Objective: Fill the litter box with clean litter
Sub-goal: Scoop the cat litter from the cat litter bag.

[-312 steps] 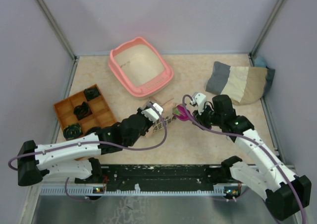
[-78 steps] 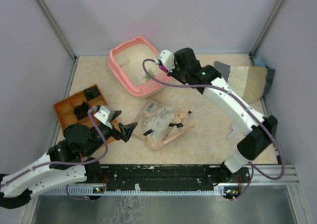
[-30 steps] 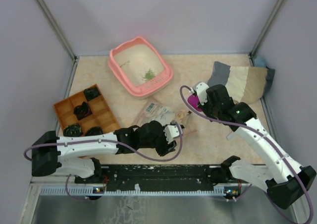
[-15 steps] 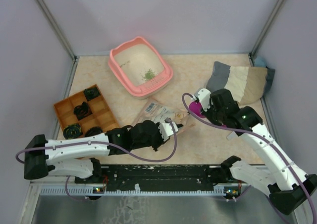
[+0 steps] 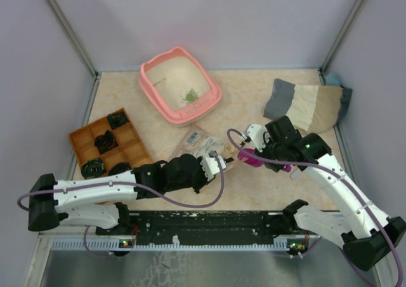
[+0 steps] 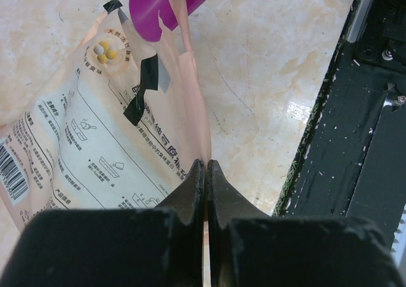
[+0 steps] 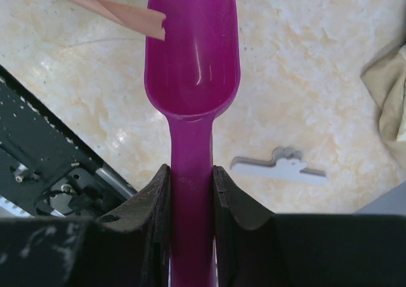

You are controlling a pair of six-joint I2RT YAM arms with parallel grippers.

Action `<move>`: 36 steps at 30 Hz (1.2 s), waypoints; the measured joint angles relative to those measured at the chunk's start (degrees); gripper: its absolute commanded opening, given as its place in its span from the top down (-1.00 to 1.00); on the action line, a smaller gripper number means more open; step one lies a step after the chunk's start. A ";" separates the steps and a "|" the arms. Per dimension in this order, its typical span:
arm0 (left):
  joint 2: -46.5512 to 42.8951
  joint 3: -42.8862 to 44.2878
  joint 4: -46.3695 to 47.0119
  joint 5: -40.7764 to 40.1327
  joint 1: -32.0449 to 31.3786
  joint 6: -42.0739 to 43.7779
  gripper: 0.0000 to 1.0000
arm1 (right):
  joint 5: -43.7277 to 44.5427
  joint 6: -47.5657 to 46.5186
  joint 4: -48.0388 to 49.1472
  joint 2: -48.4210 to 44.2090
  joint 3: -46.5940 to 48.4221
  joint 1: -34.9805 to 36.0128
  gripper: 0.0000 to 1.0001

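Observation:
The salmon-pink litter box (image 5: pixel 150 91) stands at the back of the table, with a small green pile of clean litter (image 5: pixel 190 96) inside it. A beige printed paper bag (image 5: pixel 198 142) (image 6: pixel 95 134) lies in the middle. My left gripper (image 5: pixel 214 162) (image 6: pixel 206 170) is shut on the bag's thin side edge. My right gripper (image 5: pixel 263 150) (image 7: pixel 191 184) is shut on the handle of a magenta scoop (image 5: pixel 249 159) (image 7: pixel 193 52). The scoop's empty bowl sits at the bag's torn mouth (image 7: pixel 124 13), and its tip shows in the left wrist view (image 6: pixel 162 1).
An orange compartmented tray (image 5: pixel 80 136) with black items sits at the left. A grey-and-beige cloth (image 5: pixel 307 106) lies at the back right. A small grey clip (image 7: pixel 279 166) rests on the table beside the right arm. A black rail (image 5: pixel 209 222) runs along the near edge.
My left gripper has closed on the bag's edge. The right arm has brought the scoop from over the litter box to the bag's mouth.

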 measured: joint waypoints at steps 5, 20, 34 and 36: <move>-0.42 -0.02 -0.02 0.00 0.00 -0.04 1.00 | -2.49 -0.61 3.41 0.44 -1.55 0.00 1.00; -5.09 -2.84 1.62 -2.12 0.39 -4.44 0.24 | -2.89 -0.66 15.02 6.64 -6.27 0.00 1.00; -15.80 -8.02 3.76 -1.07 18.95 -18.08 -0.16 | -5.38 -2.10 22.08 10.45 -8.41 0.00 1.00; -14.97 -8.02 2.93 0.26 22.05 -19.91 -0.20 | -5.79 -2.38 22.71 11.32 -8.48 0.00 1.00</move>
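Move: The litter bag's open mouth lies about 8 cm ahead of the right hand, 12 cm to its left and 9 cm below; that hand already grips the purple scoop, bowl leading. From the left hand, which still pinches a strip of the bag's rim, the bag's middle is roughly 15 cm ahead, 5 cm left and 11 cm down, with the wooden tray some 18 cm ahead and 38 cm left. The pink litter box stands about 42 cm ahead and 11 cm left of the left hand. The bag's pinched rim is let go as the left fingers open to a little over half; that hand lifts a few centimetres, then swings about 9 cm forward and 9 cm left over the bag, turning some 30 degrees counter-clockwise. Meanwhile the scoop, held steadily by the right hand, goes down, forward and left about 5 cm each way, bowl first into the bag's mouth. ##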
